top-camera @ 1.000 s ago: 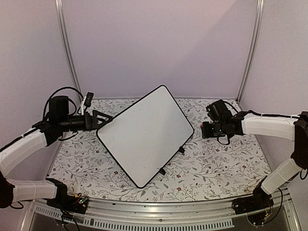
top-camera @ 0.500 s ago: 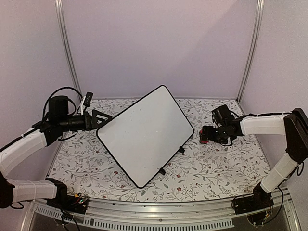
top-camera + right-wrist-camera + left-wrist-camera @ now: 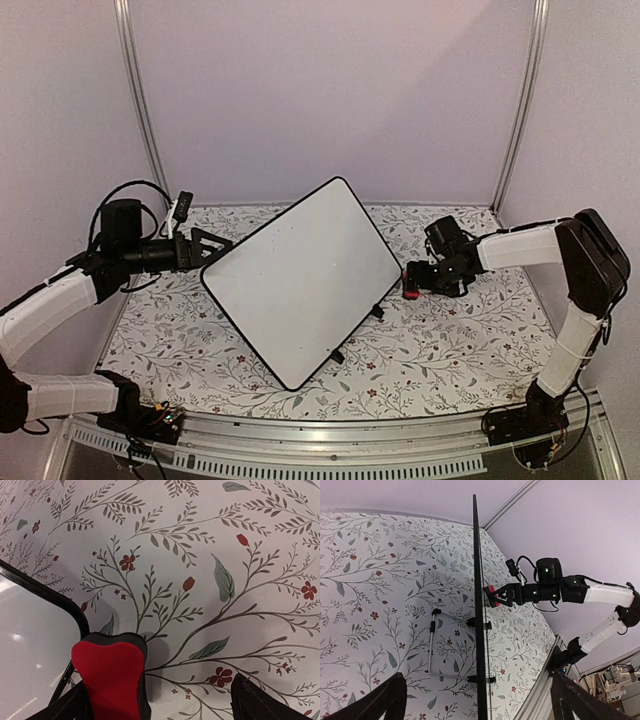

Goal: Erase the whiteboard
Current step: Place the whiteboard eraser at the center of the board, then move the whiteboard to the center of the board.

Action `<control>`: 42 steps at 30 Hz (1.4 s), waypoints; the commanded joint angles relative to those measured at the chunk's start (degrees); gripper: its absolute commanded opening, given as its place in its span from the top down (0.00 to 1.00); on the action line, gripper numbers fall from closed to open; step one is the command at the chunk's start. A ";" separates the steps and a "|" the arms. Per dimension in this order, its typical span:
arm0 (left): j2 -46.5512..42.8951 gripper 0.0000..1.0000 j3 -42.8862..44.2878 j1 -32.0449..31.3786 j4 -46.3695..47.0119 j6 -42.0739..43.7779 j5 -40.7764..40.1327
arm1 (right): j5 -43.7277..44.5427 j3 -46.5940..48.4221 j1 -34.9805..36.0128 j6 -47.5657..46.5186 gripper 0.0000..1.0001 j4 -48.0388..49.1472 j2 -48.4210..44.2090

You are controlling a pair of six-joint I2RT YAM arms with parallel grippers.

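Observation:
The whiteboard [image 3: 300, 280] stands tilted on its wire stand [image 3: 432, 645] in the middle of the table, its white face blank in the top view. In the left wrist view it shows edge-on [image 3: 479, 580]. My left gripper [image 3: 213, 246] is open at the board's left corner, its jaws either side of the black frame [image 3: 477, 676] without touching it. My right gripper [image 3: 418, 279] is open low by the board's right corner. A red eraser [image 3: 111, 680] sits between its jaws, beside the left finger, also in view as the eraser [image 3: 411, 281] from above. The right fingertip [image 3: 260, 702] stands well apart from it.
A floral cloth [image 3: 450, 340] covers the table. Purple walls and two metal posts [image 3: 520, 100] close the back and sides. An aluminium rail [image 3: 330, 445] runs along the near edge, between the arm bases. The board's black feet [image 3: 376, 311] rest on the cloth.
My right gripper has opened and moved left and down toward the board's right corner, with the red eraser now showing between its jaws. The left arm and the board have not moved.

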 commanded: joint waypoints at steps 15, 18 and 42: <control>0.37 0.00 -0.52 1.04 0.48 0.08 0.91 | 5.96 2.40 -0.43 -0.23 0.08 -2.49 1.75; 0.26 0.00 -0.57 1.06 0.48 0.06 0.83 | 6.88 2.07 -0.44 0.08 0.08 -2.17 1.20; -0.97 0.00 -0.50 2.88 -0.09 -0.65 -1.37 | -0.75 0.98 16.47 -26.83 0.36 -6.96 -6.12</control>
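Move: The whiteboard's outer foot, at its lower edge, lies about 14 cm to the right hand's left and 6 cm back, at about hand height. The red eraser is about 4 cm to that hand's left and 1 cm ahead, just below it. The board's right corner is 7 cm left and 3 cm ahead. The inner foot is 24 cm left and 19 cm back. From the left hand, the outer foot is some 30 cm right, 3 cm ahead and 21 cm below. The eraser is left on the table, not gripped: the open right hand lingers low beside it, edging about 2 cm right. Then the hand lifts some 7 cm and swings about 10 cm left and 9 cm back towards the board's outer foot, turning about 40 degrees counter-clockwise. It sinks slightly at the end as the fingers start closing, still well apart. ##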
